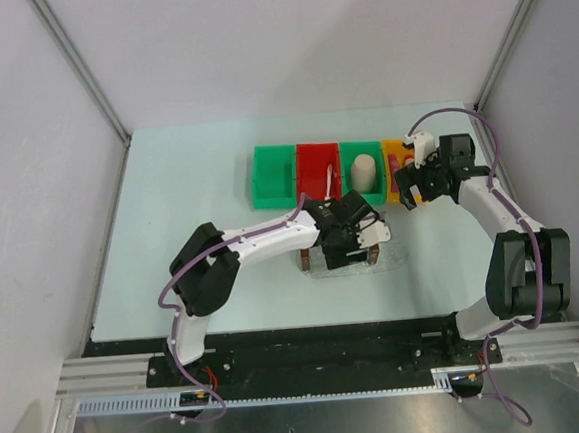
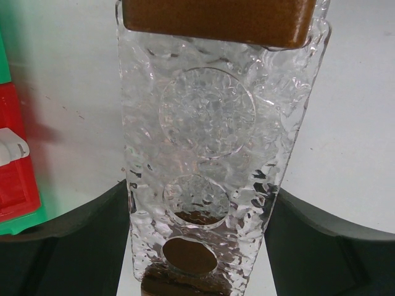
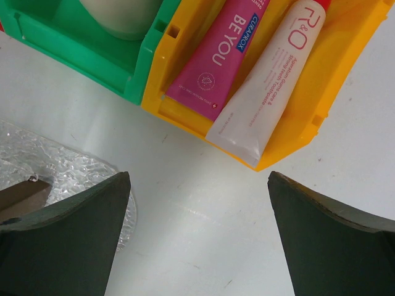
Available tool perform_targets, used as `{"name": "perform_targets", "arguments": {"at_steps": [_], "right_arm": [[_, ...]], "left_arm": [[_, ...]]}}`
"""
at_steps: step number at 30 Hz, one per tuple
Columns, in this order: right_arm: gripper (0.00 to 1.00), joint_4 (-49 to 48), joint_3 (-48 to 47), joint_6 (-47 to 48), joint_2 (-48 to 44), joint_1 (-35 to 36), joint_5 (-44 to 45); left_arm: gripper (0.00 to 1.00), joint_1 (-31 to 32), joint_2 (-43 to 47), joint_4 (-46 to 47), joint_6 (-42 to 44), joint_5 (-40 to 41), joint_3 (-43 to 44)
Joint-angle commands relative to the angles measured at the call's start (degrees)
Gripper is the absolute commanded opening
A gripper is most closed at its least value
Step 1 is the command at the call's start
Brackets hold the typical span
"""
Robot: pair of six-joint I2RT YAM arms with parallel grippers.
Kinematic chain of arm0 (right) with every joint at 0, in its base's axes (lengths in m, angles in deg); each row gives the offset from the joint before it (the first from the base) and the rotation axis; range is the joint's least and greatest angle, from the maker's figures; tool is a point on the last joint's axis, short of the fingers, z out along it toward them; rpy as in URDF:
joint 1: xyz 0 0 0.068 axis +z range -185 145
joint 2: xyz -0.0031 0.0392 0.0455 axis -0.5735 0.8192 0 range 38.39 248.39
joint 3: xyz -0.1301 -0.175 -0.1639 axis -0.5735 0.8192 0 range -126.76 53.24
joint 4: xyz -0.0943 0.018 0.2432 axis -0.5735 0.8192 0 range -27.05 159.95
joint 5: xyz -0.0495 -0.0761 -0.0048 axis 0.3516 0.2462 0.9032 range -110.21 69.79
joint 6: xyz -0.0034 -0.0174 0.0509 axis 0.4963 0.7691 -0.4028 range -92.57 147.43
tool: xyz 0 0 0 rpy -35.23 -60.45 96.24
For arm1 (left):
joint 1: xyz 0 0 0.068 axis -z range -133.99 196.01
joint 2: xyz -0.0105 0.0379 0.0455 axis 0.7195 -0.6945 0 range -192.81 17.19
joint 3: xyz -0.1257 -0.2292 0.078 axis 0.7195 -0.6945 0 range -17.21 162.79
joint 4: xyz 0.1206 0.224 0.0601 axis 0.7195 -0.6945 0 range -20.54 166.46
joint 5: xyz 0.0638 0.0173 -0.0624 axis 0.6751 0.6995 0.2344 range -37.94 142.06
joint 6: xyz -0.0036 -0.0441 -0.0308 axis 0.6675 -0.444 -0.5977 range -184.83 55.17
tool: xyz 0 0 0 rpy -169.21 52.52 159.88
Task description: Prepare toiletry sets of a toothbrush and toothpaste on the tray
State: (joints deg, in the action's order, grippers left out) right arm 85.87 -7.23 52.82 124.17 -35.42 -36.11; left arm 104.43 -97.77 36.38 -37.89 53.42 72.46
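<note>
The clear bumpy tray (image 2: 207, 117) runs lengthwise between my left gripper's (image 2: 199, 187) dark fingers, whose tips touch its two long sides; a brown handle (image 2: 216, 18) caps its far end. From above, that gripper (image 1: 356, 236) sits over the tray (image 1: 334, 267) at mid-table. The white toothbrush (image 1: 328, 183) lies in the red bin (image 1: 315, 156). A magenta toothpaste (image 3: 213, 55) lies in the yellow bin (image 3: 345, 55) beside a white-and-pink tube (image 3: 271, 80). My right gripper (image 3: 199, 176) is open over bare table just in front of that bin, holding nothing.
A row of bins stands behind the tray: green (image 1: 271, 173), red, green with a beige cup (image 1: 364, 170), then yellow (image 1: 392, 148). One corner of the tray (image 3: 62, 166) shows left of the right gripper. Grey walls enclose the table.
</note>
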Motion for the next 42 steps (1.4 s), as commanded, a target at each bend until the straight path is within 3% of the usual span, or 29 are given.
{"name": "perform_targets", "arguments": {"at_steps": [1,14,22,42], "right_arm": [[1.0,0.0,-2.3,0.5,-0.3,0.3,0.2],[1.0,-0.1,-2.3,0.5,0.1,0.3,0.2],[1.0,0.1,-2.3,0.5,0.4,0.3,0.3],[1.0,-0.2,-2.3,0.0,0.4,0.3,0.4]], "left_arm": [[0.72,0.9,1.7,-2.3,-0.7,-1.5,-1.6],[0.82,1.1,1.5,-1.8,1.0,0.5,-1.5],[1.0,1.1,2.4,-1.7,0.9,0.5,-0.6],[1.0,1.2,9.6,-0.3,3.6,1.2,1.9]]}}
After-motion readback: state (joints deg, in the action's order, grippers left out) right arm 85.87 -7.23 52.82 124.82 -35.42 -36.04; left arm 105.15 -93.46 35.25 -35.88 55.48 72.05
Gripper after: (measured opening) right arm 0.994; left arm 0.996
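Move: My left hand straddles the clear tray between its brown end blocks, fingers on its two long sides; the tray's middle is about 2 cm to my left and 1 cm below. The clear mat lies some 3 cm beneath my fingers. Farther out are the red box, about 21 cm ahead and 6 cm left, and the green box with the white roll, 21 cm ahead and 5 cm right. From my right hand the tray lies roughly 20 cm left, 10 cm back and 8 cm below. I ease the tray's grip loose: my left hand creeps less than 1 cm back and left while its fingers spread from holding the tray's long sides to fully open, letting go. Then I lift that hand about 3 cm up off the tray, drifting slightly forward again and tipping some 5 degrees, fingers kept wide. ##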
